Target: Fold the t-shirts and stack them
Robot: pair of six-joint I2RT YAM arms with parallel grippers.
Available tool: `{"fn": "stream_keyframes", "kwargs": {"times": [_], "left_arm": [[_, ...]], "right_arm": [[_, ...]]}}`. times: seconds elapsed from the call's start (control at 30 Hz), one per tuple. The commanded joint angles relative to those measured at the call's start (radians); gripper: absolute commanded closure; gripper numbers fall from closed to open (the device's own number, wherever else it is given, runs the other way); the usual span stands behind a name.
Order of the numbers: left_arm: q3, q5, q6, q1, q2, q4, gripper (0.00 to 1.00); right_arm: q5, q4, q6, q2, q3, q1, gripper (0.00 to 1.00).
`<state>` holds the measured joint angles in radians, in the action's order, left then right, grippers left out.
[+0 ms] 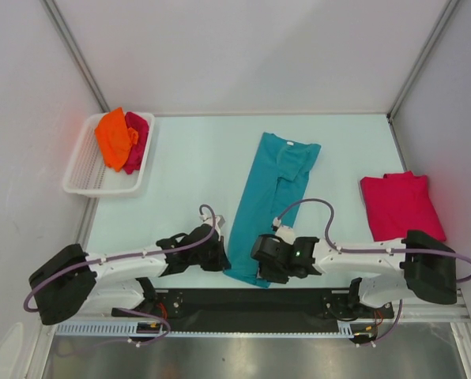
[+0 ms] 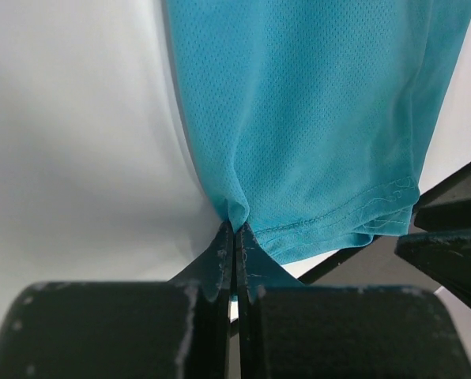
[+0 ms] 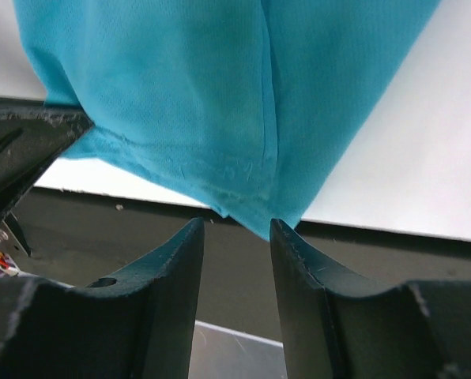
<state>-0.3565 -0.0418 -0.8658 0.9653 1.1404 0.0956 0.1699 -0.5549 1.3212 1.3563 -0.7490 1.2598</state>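
A teal t-shirt [image 1: 271,185] lies folded into a long strip down the middle of the table. My left gripper [image 1: 224,260] is shut on its near left hem corner; the left wrist view shows the teal t-shirt's [image 2: 322,118] cloth pinched at the tips of the left gripper [image 2: 235,227]. My right gripper [image 1: 259,267] stands open at the near right hem corner. In the right wrist view the teal t-shirt's [image 3: 220,95] corner hangs just above the right gripper's [image 3: 235,227] spread fingers, not pinched. A crimson t-shirt [image 1: 399,205] lies folded at the right.
A white slatted basket [image 1: 77,172] at the back left holds an orange t-shirt [image 1: 114,138] and a crimson one [image 1: 137,144]. A black strip [image 1: 251,298] runs along the table's near edge under the teal hem. Grey walls enclose the table [image 1: 188,170].
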Motion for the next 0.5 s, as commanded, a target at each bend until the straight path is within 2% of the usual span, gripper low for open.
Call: {"fn": "stream_keyframes", "kwargs": {"times": [0.0,0.27,0.47], "left_arm": [[-0.058,-0.010,-0.009,0.029,0.071,0.016,1.00],[-0.117,-0.012,0.002,0.065,0.131,0.009,1.00],[-0.125,-0.012,-0.002,0.082,0.131,0.009,1.00]], "right_arm": [[0.080,-0.115,0.090,-0.091,0.011,0.035,0.56],[0.154,-0.267,0.216,-0.180,0.028,0.119,0.56],[0.146,-0.235,0.237,-0.141,0.057,0.141,0.55]]}}
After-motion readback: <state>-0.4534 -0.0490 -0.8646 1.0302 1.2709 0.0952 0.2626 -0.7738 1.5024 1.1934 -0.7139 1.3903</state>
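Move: The teal t-shirt's near-right corner, lying at the table's front edge, is about 2 cm back, 1 cm right and 3 cm below the open right hand. Its near-left corner, in the left fingers, is some 10 cm left and 2 cm ahead of the right hand; the red t-shirt lies roughly 38 cm right and 18 cm ahead. From the left hand, the near-right corner is about 11 cm right, 4 cm back, at its height. The teal t-shirt's near-left corner, still pinched low at the table in the shut left fingers, is drawn about 2.5 cm to the right, slowing, with hardly any turn. Meanwhile the right hand, part open throughout, goes 4 cm right and 3 cm back, rising nearly 2 cm and then starting to sink, until it is about over the near-right corner. ##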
